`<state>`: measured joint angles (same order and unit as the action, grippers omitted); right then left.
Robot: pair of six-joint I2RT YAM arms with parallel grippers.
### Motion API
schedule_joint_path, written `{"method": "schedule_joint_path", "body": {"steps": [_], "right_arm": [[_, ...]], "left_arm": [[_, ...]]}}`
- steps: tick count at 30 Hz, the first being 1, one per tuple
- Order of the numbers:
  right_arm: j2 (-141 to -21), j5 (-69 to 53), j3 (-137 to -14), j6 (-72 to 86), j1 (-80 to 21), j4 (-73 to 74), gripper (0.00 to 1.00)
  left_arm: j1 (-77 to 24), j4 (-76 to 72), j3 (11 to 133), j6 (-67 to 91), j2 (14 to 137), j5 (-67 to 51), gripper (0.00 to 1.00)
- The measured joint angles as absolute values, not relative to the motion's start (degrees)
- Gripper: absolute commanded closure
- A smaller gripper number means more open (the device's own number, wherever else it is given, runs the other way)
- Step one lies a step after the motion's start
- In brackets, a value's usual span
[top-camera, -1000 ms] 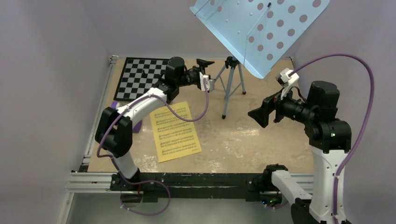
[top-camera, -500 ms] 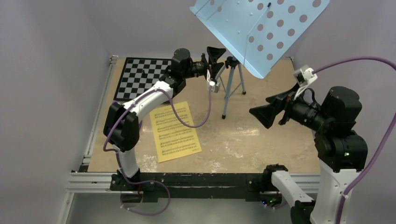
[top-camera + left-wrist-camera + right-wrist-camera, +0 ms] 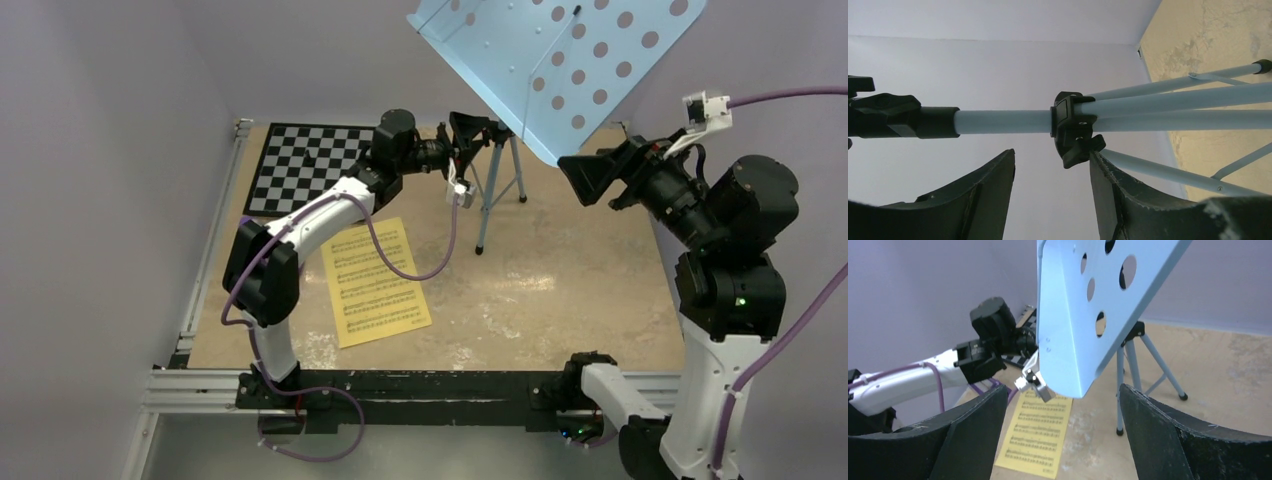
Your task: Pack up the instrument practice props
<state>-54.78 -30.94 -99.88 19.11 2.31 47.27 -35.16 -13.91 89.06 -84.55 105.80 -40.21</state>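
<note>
The light blue music stand has its hole-dotted tray [image 3: 560, 60] high at the back and its tripod [image 3: 497, 185] on the table. My left gripper [image 3: 470, 133] is open at the tripod's black hub [image 3: 1070, 120]. One fingertip [image 3: 1098, 157] touches the hub's knob, and the pole [image 3: 1003, 121] lies just beyond the tips, outside the left gripper [image 3: 1050, 160]. My right gripper [image 3: 588, 178] is open below the tray's lower edge. In the right wrist view the tray's corner [image 3: 1068, 375] hangs above the gap of the right gripper [image 3: 1063, 395]. The yellow music sheet [image 3: 375, 285] lies flat.
A black-and-white checkerboard [image 3: 300, 165] lies at the back left, behind the left arm. Purple cables loop from both wrists. Walls close in the table on the left, back and right, and a metal rail [image 3: 400, 385] runs along the near edge.
My left gripper has moved right up to the tripod hub and its jaws have narrowed. My right arm has risen and swung toward the tray's lower edge.
</note>
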Motion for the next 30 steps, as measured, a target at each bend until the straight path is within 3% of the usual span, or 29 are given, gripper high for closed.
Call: {"method": "schedule_joint_path", "body": {"steps": [10, 13, 16, 22, 30], "right_arm": [[-60.1, -30.81, -93.89, 26.17, 2.31, 31.33, 0.56], [-60.58, -30.61, -92.44, 27.31, 2.31, 30.02, 0.82], [-60.53, -31.18, -92.2, 28.51, 2.31, 28.62, 0.98], [-60.38, -32.6, -92.18, 30.68, 2.15, 27.94, 1.0], [-60.64, -32.53, -92.2, 31.0, 2.15, 27.62, 1.0]], "left_arm": [[-35.73, -12.86, 88.49, -85.3, 105.75, -38.33, 0.5], [-35.79, -12.67, 88.49, -85.69, 105.75, -38.09, 0.5], [-35.92, -12.69, 88.47, -86.43, 105.75, -37.87, 0.5], [-36.14, -12.53, 88.27, -88.18, 105.8, -37.69, 0.6], [-36.14, -11.33, 88.88, -93.8, 106.94, -37.67, 0.59]]}}
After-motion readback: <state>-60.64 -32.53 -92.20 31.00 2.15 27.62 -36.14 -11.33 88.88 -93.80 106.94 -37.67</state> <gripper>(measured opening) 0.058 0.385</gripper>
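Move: The music stand's near right-hand desk edge lies about 7 cm ahead of the right hand, 1 cm to its left and level with it; the stand's clamp knob is some 20 cm ahead, 8 cm left and 18 cm below that hand. From the left hand, the knob is about 4 cm to its right, 1 cm back and 2 cm lower, with the desk edge roughly 14 cm back, 12 cm right and 16 cm above. Drive the right gripper about 7 cm forward to the desk edge, rolling its left side up some 10 degrees, shut the fingers on the rim to pinch it, then hold still. Meanwhile sink the left gripper about 1.5 cm and narrow its fingers about the clamp knob, leaving them part open with a slight roll. ##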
